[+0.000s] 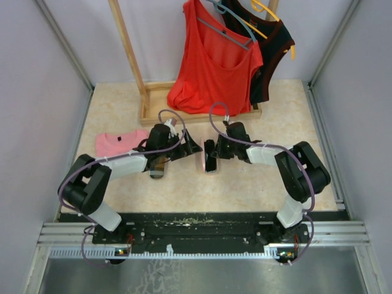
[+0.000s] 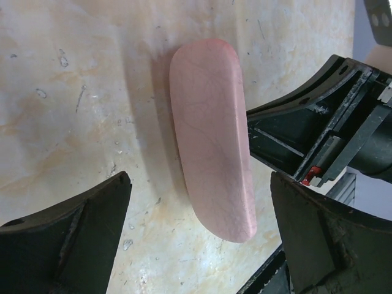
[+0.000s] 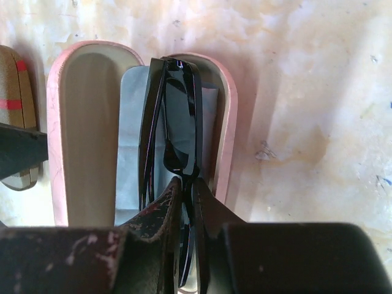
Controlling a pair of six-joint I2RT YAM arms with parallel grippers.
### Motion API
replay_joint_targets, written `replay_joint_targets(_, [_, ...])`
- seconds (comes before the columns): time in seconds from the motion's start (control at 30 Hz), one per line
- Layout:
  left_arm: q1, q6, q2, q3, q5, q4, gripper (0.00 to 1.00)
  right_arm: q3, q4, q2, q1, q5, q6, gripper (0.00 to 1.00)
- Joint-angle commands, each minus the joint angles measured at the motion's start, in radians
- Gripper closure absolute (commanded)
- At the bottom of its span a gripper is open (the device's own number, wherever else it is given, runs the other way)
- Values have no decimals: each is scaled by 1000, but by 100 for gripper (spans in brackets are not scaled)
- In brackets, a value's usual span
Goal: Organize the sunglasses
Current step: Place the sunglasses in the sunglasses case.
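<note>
The black-framed sunglasses (image 3: 174,104) stand folded on edge in one half of the open pink case (image 3: 86,122), on a grey-blue cloth (image 3: 130,141). My right gripper (image 3: 187,182) is pinched on their nose bridge. From above, the right gripper (image 1: 214,150) sits over the pink case (image 1: 202,160). In the left wrist view the outside of one half of the open pink case (image 2: 211,135) is seen. My left gripper (image 2: 199,184) is wide open just above it, one finger on each side, holding nothing. From above, the left gripper (image 1: 188,147) is just left of the case.
A brown plaid case (image 1: 158,166) lies under the left arm, also at the edge of the right wrist view as the plaid case (image 3: 15,122). A folded pink shirt (image 1: 119,144) lies at the left. A wooden rack (image 1: 153,104) with hanging tops (image 1: 211,67) stands behind.
</note>
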Motion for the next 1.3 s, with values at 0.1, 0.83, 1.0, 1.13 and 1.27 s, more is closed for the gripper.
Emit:
replay_joint_targets(0.1, [-9, -54, 49, -56, 94, 237, 0, -64, 83, -52, -24, -10, 51, 89])
replay_joint_targets(0.83, [-26, -134, 183, -90, 183, 432, 16, -77, 112, -52, -27, -46, 63, 88])
replay_joint_targets(1.0, [-26, -144, 195, -90, 193, 454, 27, -77, 111, -52, -27, -47, 63, 88])
replay_joint_targets(1.13, [-26, -141, 192, -92, 192, 461, 34, -73, 106, -53, -27, -45, 61, 87])
replay_joint_targets(1.27, [-26, -142, 194, -91, 199, 467, 41, -66, 94, -78, -27, -42, 55, 86])
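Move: The open lid of the sunglasses case stands about 5 cm right of the left hand, level with it fore and aft and some 2 cm lower. The sunglasses, in the case's base, lie about 9 cm right of that hand and 3 cm below; the striped case is about 16 cm to its left and 7 cm back. From the right hand, the sunglasses are right at its fingertips, about 1 cm forward and 1 cm left, and the lid is about 5 cm left. Rightwards and easing down, with a slight draw back, the left hand goes about 4 cm to the outer side of the lid. The wrist rolls some 15 degrees, its left side sinking, while the wide-open fingers narrow to roughly two-thirds, reaching the near half of the lid from both edges. The right hand stays almost in place, nearly shut fingertips still on the sunglasses in the base. ##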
